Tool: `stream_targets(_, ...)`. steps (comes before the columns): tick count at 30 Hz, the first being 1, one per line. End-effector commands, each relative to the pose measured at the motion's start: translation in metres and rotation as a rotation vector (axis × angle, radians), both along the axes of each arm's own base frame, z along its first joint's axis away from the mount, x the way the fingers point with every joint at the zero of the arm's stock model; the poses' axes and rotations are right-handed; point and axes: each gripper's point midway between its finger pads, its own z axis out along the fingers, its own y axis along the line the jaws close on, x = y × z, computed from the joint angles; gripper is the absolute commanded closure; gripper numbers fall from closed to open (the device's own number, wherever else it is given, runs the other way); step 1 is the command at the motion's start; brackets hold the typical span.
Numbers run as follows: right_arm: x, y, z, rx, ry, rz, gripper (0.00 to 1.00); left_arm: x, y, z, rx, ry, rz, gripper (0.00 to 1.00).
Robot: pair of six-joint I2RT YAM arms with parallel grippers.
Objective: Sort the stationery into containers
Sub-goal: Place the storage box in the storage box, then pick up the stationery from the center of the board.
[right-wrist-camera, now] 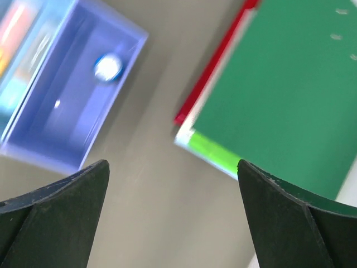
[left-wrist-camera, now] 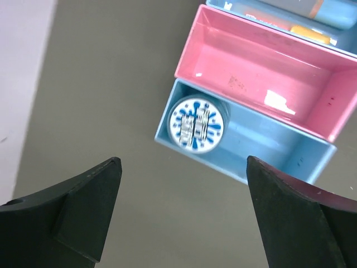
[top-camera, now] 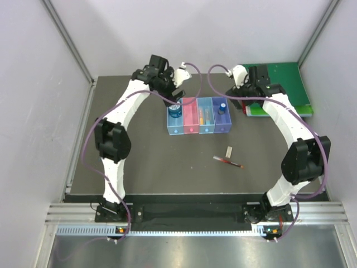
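Four trays stand in a row: blue [top-camera: 174, 127], pink [top-camera: 189, 124], light blue [top-camera: 206, 127] and purple [top-camera: 222, 124]. The round blue-white tub [left-wrist-camera: 198, 124] lies in the blue tray [left-wrist-camera: 279, 151]. The pink tray [left-wrist-camera: 262, 72] looks empty. The light blue tray [left-wrist-camera: 334, 17] holds orange-marked items. The blue-capped bottle [right-wrist-camera: 107, 67] stands in the purple tray [right-wrist-camera: 56, 128]. The red pen [top-camera: 227, 162] and the white eraser [top-camera: 228, 151] lie on the table. My left gripper [left-wrist-camera: 183, 164] is open and empty above the blue tray's far end. My right gripper [right-wrist-camera: 172, 163] is open and empty between the purple tray and the binder.
The large green binder [top-camera: 281, 84] lies at the back right, with its red edge and light green spine in the right wrist view [right-wrist-camera: 290, 84]. Grey walls close in the dark table [top-camera: 145, 162] on three sides.
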Motion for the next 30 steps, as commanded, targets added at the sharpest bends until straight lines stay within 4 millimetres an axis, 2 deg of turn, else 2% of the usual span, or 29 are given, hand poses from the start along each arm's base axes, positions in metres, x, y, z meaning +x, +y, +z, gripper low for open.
stream_targets(1, -0.033, 0.016, 0.005, -0.041, 0.036, 0.287, 0.02, -0.011, 0.009, 0.065, -0.057, -0.156, 0.053, 0.01)
stream_targets(2, -0.043, 0.016, -0.003, -0.069, 0.079, 0.344, 0.03, -0.014, 0.015, 0.074, -0.054, -0.178, 0.073, 0.01)
stream_targets(4, -0.055, 0.021, -0.013, -0.081, 0.129, 0.415, 0.02, -0.019, 0.022, 0.071, -0.037, -0.176, 0.093, 0.01)
stream_targets(5, -0.067, 0.021, -0.021, -0.108, 0.18, 0.481, 0.02, -0.021, 0.027, 0.078, -0.031, -0.196, 0.114, 0.01)
stream_targets(6, -0.073, 0.026, -0.024, -0.113, 0.196, 0.52, 0.02, -0.023, 0.03, 0.075, -0.021, -0.193, 0.126, 0.01)
stream_targets(10, -0.104, 0.03, -0.048, -0.164, 0.289, 0.653, 0.0, -0.025, 0.048, 0.085, -0.003, -0.231, 0.184, 0.01)
stream_targets(13, -0.126, 0.036, -0.063, -0.239, 0.3, 0.773, 0.0, -0.028, 0.06, 0.1, -0.004, -0.287, 0.229, 0.01)
stream_targets(14, -0.13, 0.044, -0.066, -0.287, 0.276, 0.852, 0.0, -0.026, 0.062, 0.099, -0.005, -0.303, 0.241, 0.01)
stream_targets(15, -0.142, 0.041, -0.076, -0.324, 0.289, 0.887, 0.0, -0.025, 0.067, 0.102, 0.002, -0.322, 0.262, 0.01)
stream_targets(17, -0.149, 0.048, -0.083, -0.394, 0.257, 0.994, 0.0, -0.027, 0.07, 0.108, -0.005, -0.352, 0.279, 0.01)
stream_targets(18, -0.158, 0.045, -0.09, -0.42, 0.267, 1.026, 0.0, -0.028, 0.071, 0.11, -0.006, -0.356, 0.284, 0.01)
stream_targets(22, -0.163, 0.05, -0.102, -0.49, 0.255, 1.156, 0.0, -0.031, 0.072, 0.11, -0.014, -0.346, 0.3, 0.01)
stream_targets(25, -0.156, 0.051, -0.115, -0.544, 0.248, 1.228, 0.0, -0.032, 0.072, 0.11, -0.028, -0.337, 0.309, 0.01)
stream_targets(30, -0.132, 0.058, -0.138, -0.621, 0.215, 1.317, 0.02, -0.036, 0.072, 0.105, -0.034, -0.317, 0.322, 0.01)
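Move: The white eraser lies about 17 cm back from the right hand, some 8 cm to its left and 19 cm below. The dark-red pen is about 6 cm farther back beyond the eraser. The purple drawer's middle sits 11 cm left of this hand and 2 cm back, 17 cm down; the green notebook is 8 cm ahead and 13 cm right. From the left hand the eraser is roughly 19 cm back and 25 cm right. Backward and down sweeps the empty right hand, about 16 cm back and 12 cm lower with some 5 cm of leftward drift, leaving the notebook's side for the eraser; its wrist turns counter-clockwise about 70 degrees and the fingers, still wide open, come to point nearly straight down. The open left hand meanwhile rises and goes left, then slightly back, away from the tin in the blue drawer. ##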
